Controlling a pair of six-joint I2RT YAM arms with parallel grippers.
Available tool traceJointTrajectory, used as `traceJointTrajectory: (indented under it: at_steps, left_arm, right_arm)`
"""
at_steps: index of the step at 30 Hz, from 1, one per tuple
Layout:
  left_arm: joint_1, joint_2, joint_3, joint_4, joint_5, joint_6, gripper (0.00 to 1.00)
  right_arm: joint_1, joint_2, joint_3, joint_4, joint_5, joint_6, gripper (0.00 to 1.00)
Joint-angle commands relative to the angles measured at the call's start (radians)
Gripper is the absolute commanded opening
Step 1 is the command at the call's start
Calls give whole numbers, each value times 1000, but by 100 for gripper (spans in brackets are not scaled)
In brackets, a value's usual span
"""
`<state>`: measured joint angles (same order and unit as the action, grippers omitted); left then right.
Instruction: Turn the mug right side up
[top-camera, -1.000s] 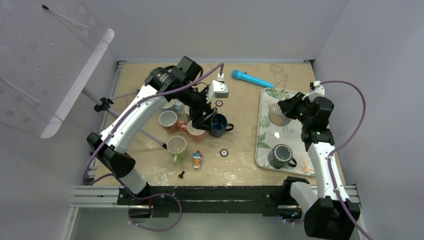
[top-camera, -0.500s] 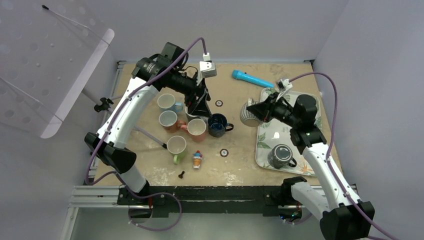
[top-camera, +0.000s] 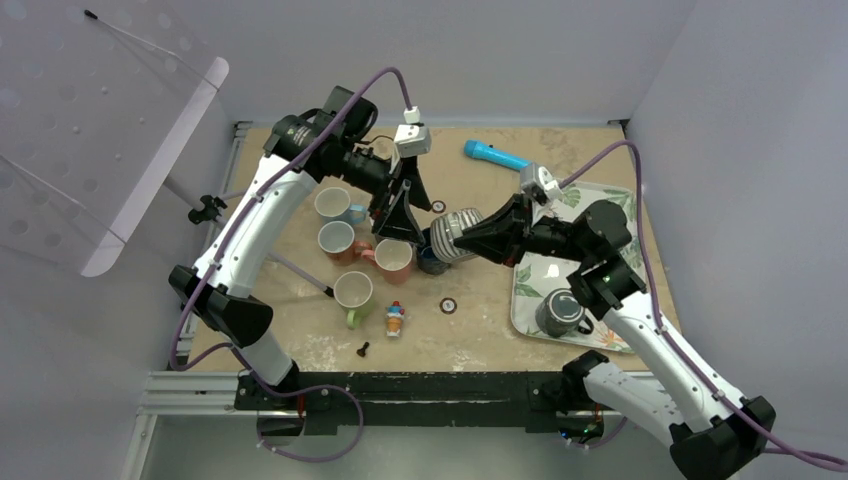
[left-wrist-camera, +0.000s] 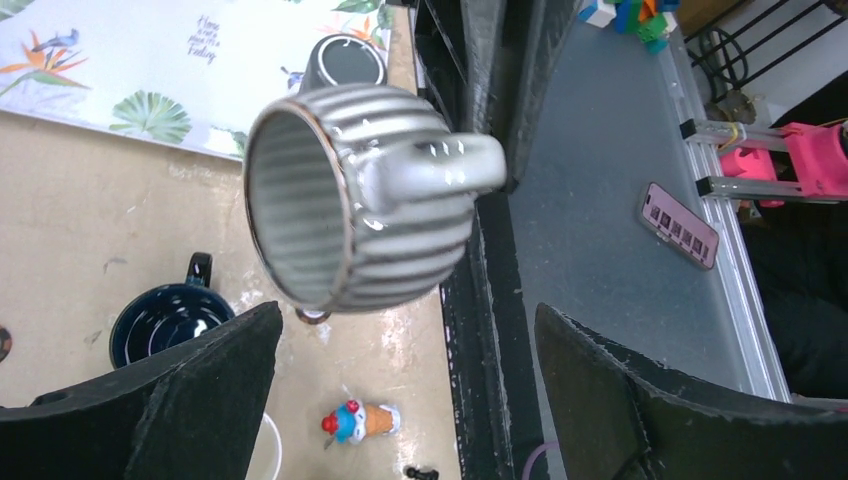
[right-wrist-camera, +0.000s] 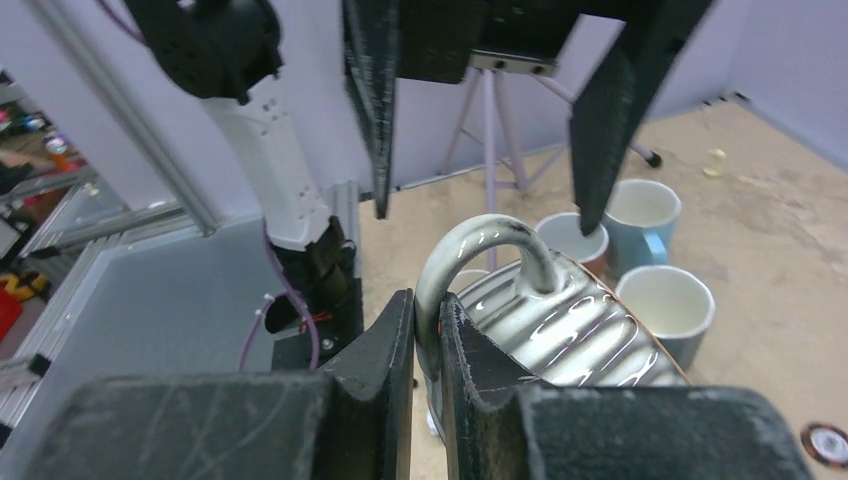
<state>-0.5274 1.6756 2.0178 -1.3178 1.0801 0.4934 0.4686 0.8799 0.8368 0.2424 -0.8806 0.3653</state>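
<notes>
My right gripper (top-camera: 484, 234) is shut on the handle (right-wrist-camera: 470, 262) of a grey ribbed mug (top-camera: 454, 231) and holds it on its side in the air above the table's middle, mouth facing left. The mug (left-wrist-camera: 360, 190) fills the left wrist view, its opening turned sideways, and shows in the right wrist view (right-wrist-camera: 575, 330). My left gripper (top-camera: 400, 215) is open and empty, fingers spread, just left of the mug. A dark mug (top-camera: 561, 310) sits upside down on the floral tray (top-camera: 530, 290).
Several upright mugs stand on the table: navy (top-camera: 432, 260), pink (top-camera: 394, 259), brown (top-camera: 337, 240), blue (top-camera: 334, 205), green-handled (top-camera: 354, 292). A blue flashlight (top-camera: 502, 157) lies at the back. An ice-cream toy (top-camera: 396, 319), a black piece (top-camera: 363, 349) and a small disc lie in front, and another small disc lies behind the navy mug.
My right gripper lifted the grey ribbed mug off the tray and carried it left to the table's middle. My left gripper rose from the mug cluster and now hovers open beside it.
</notes>
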Motion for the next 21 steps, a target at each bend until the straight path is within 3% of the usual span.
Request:
traceJointTrajectory:
  at_steps: [1,7,11,13,17,18,20,21]
  left_arm:
    - [-17,-36,15,48,117,17,100]
    - [-37,-34,-8,70,161,12,99]
    - [-75,-24,-30,-100,201,155,84]
    - [-92,-17,-45,-150,216,196,69]
    - [-102,6,-18,-284,272,318,50]
    - [-107,6,-16,-288,271,320,39]
    - [-119,1,-21,-274,254,303,5]
    - [-121,-4,-31,-239,236,258,0]
  right_arm:
    - [50,-4,68,187,-68,-14,0]
    - [90,-8,85,215,-45,-20,0]
    - [90,-14,86,219,-32,-32,0]
    - [89,-10,87,219,-27,-40,0]
    - [89,6,83,220,-16,-54,0]
    - [90,8,81,222,-12,-55,0]
    - [89,9,76,218,3,-60,0]
    - [90,7,75,210,22,-63,0]
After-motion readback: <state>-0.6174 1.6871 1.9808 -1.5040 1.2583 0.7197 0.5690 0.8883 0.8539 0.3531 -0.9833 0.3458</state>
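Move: The striped mug hangs by its handle from the right fingers, its mouth towards the left hand. From the open left hand its middle lies about 7 cm to the right and otherwise level; the dark blue mug stands some 5 cm to the right and 5 cm ahead, the pink mug 4 cm left and 4 cm ahead, both about 31 cm below. The left fingers are roughly 8 cm left of the right hand, 3 cm ahead of it and at nearly the same height. Back towards its base by about 6 cm, after easing slightly right, the left hand comes round to the handle side of the striped mug's rim, turning some 15 degrees clockwise. Its fingers close and pinch the rim wall beside the handle. The right hand keeps its grip on the handle and also moves back about 4 cm, rising 2 cm and turning a little counter-clockwise. ##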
